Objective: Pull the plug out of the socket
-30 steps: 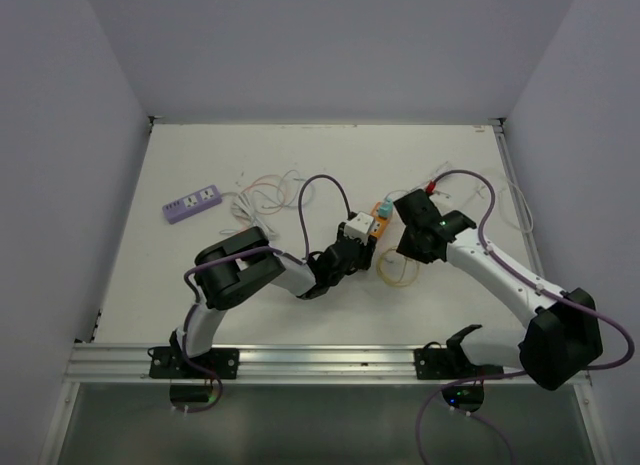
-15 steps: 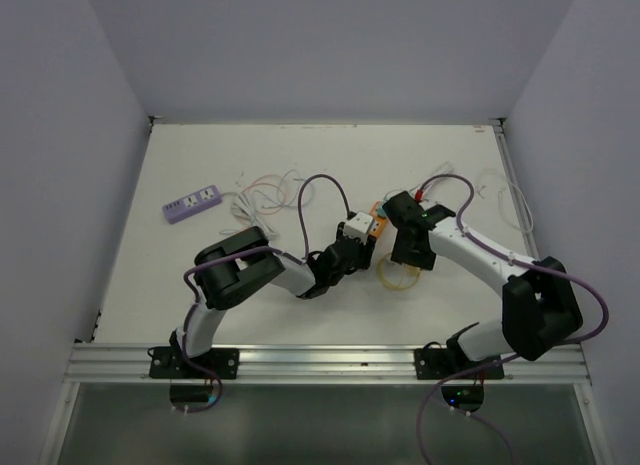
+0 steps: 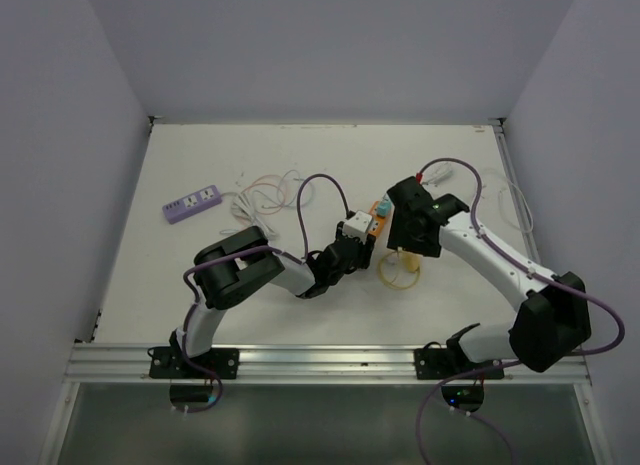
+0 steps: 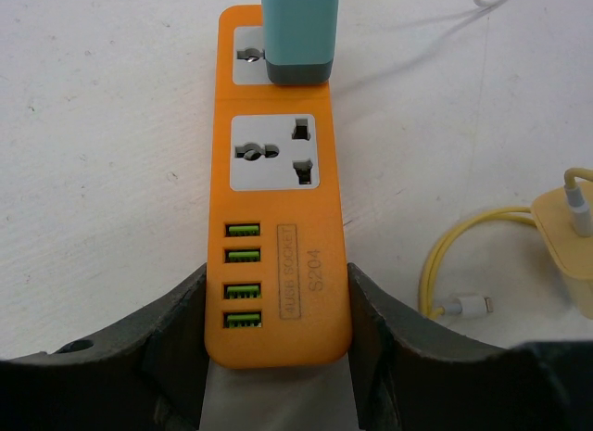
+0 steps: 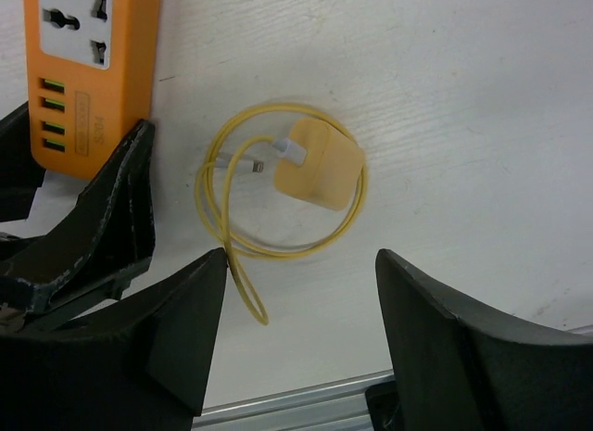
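The orange socket strip (image 4: 278, 218) lies on the white table, with a teal plug (image 4: 298, 32) seated in its far socket. My left gripper (image 4: 278, 310) is shut on the strip's near end, one finger on each long side. In the top view the strip (image 3: 372, 225) and the plug (image 3: 381, 207) sit mid-table between the two grippers, with the left gripper (image 3: 350, 247) at the strip's near end. My right gripper (image 5: 301, 292) is open and empty. It hovers over the table just right of the strip (image 5: 88, 69), away from the plug. It also shows in the top view (image 3: 405, 240).
A yellow charger (image 5: 318, 162) with a coiled yellow cable (image 3: 400, 270) lies right of the strip, under the right gripper. A purple power strip (image 3: 192, 202) and loose white cables (image 3: 262, 190) lie at the back left. Another white cable (image 3: 512, 200) lies at the right edge.
The right arm has shifted, and its gripper has moved slightly back and uncovered more of the yellow coil. The left gripper still holds the strip, unmoved.
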Motion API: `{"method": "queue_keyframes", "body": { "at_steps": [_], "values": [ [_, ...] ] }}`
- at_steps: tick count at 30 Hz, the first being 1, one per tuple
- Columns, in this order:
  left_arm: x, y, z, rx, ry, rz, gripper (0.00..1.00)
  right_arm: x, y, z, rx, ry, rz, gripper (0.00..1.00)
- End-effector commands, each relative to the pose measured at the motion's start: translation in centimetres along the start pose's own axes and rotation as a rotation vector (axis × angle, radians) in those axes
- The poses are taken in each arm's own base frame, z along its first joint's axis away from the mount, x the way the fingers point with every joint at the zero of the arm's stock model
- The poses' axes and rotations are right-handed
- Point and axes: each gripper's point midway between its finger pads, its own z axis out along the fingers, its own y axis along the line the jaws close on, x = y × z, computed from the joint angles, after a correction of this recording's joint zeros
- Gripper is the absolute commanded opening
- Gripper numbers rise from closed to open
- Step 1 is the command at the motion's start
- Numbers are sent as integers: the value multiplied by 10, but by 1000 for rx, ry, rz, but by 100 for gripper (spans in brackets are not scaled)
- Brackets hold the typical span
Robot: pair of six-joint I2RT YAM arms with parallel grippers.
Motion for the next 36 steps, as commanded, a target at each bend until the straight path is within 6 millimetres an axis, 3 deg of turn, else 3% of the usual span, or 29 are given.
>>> {"method": "queue_keyframes", "body": {
  "at_steps": [1,9,17,23,36],
  "values": [
    [66,46,-16,-129,214,70,0,-8,-5,-24,-20,-19,-52,69],
    [70,48,-16,-134,224,67,0,-59,24,-68,-253,-267,66,69],
    [71,49,-16,-136,229,70,0,-105,46,-72,-247,-365,164,74],
    [72,48,-15,-135,229,66,0,-127,66,-52,-187,-342,231,77],
    [77,47,-11,-135,246,73,0,-139,88,15,-81,-260,301,72]
  ]
}}
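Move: The teal plug still in the orange socket strip is about 15 cm ahead of the empty right hand, 5 cm to its left and 8 cm lower. The strip's middle is roughly 11 cm ahead of the right hand and 7 cm to its left, 9 cm down; the yellow plug, already out, lies almost under that hand, about 2 cm ahead and 1 cm to the right, 9 cm down. From the left hand, the teal plug is some 8 cm ahead, 4 cm to the right and slightly higher. The right hand, fingers open, first rises about 9 cm away from the yellow plug, tipping its fingers up to point farther forward by some 20 degrees, then travels forward about 12 cm and left 5 cm towards the teal plug. Once over the strip it sinks about 6 cm as the fingers tip partly back down, ending still clear above the strip and just short of the teal plug, while the left hand stays put and keeps its pinch on the strip's near end. ##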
